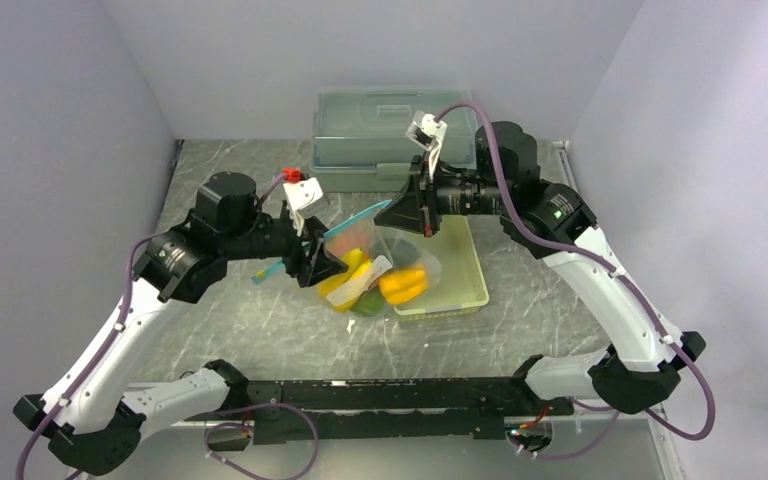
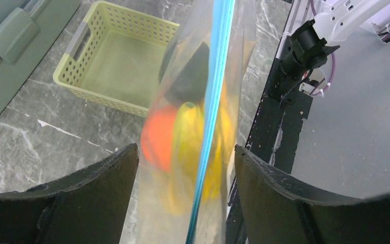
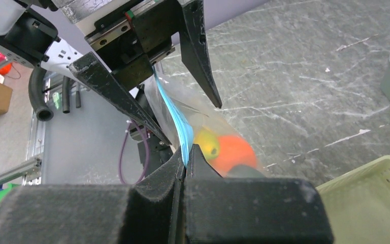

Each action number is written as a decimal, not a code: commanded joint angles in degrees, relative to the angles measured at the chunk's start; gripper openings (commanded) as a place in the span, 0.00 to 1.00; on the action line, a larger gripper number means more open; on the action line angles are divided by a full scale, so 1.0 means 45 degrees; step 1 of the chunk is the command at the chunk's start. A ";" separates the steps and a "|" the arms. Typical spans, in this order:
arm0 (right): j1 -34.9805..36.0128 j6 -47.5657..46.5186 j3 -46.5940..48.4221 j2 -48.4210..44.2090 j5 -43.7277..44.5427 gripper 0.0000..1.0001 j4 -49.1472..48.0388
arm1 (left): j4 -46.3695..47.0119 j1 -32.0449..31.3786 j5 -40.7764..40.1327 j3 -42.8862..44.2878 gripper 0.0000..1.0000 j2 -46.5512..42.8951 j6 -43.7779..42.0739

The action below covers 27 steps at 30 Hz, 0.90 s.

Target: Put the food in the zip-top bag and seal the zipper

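The clear zip-top bag (image 1: 400,250) hangs above the table between my two grippers, and its teal zipper (image 1: 345,228) is stretched from one to the other. The food is inside it: an orange ball (image 2: 157,134), a yellow piece (image 2: 188,129), a dark avocado (image 2: 190,76) and something green (image 1: 365,305). At the right end of the strip my right gripper (image 3: 185,158) is shut on the zipper (image 3: 180,124). My left gripper (image 2: 185,168) is open and straddles the zipper (image 2: 210,112), with a gap on each side. From the right wrist view the left gripper (image 3: 193,124) shows its two spread fingers.
A pale green slotted basket (image 1: 465,290) lies on the marble table under and right of the bag, also visible as the basket (image 2: 117,66). A translucent green lidded box (image 1: 380,120) stands at the back wall. The arms' black base rail (image 1: 390,395) runs along the near edge.
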State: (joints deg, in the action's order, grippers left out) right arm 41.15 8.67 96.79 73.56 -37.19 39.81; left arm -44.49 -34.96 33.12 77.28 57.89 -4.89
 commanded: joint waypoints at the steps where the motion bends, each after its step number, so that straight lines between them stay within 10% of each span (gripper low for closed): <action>1: 0.0195 0.0159 0.0634 0.0070 -0.0209 0.00 -0.1015 | 0.0219 -0.0004 0.0002 -0.0050 0.73 -0.0338 -0.0108; 8: 0.0309 0.0183 0.0209 0.0077 -0.0128 0.00 -0.1224 | -0.0102 -0.0002 0.0091 0.0171 0.57 -0.0260 -0.0223; 20: 0.0427 0.0184 -0.0473 -0.0282 -0.0096 0.00 -0.1537 | -0.0219 -0.0005 -0.0126 0.0377 0.01 0.0116 -0.0029; 27: 0.0427 0.0144 -0.0963 -0.0462 0.0156 0.00 -0.1706 | 0.0172 -0.0005 -0.0439 0.0231 0.00 -0.0020 0.0442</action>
State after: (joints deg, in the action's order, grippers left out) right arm 42.74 8.84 92.77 73.38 -36.71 36.36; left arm -46.83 -34.96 31.88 77.12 58.59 -4.54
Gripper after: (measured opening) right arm 0.014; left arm 0.012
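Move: The blue zip strip already runs between my open left pads, right at the hand point. The bag of food hangs about 9 cm to the right and 10 cm lower, level with it fore and aft. The strip's loose end trails some 14 cm left, 2 cm back and 4 cm down. The basket stands about 12 cm ahead, 23 cm right and 31 cm below. From my right hand, which pinches the strip farther along, that left-hand grip spot is about 10 cm left, 2 cm back and 7 cm lower. I shut my left fingers from about three-quarters open onto the blue strip, keeping that hand nearly in place and letting it sink about 1 cm as the pads meet. My right hand keeps its pinch on the strip, easing about 1 cm left towards the left hand and then sinking some 1.5 cm. ##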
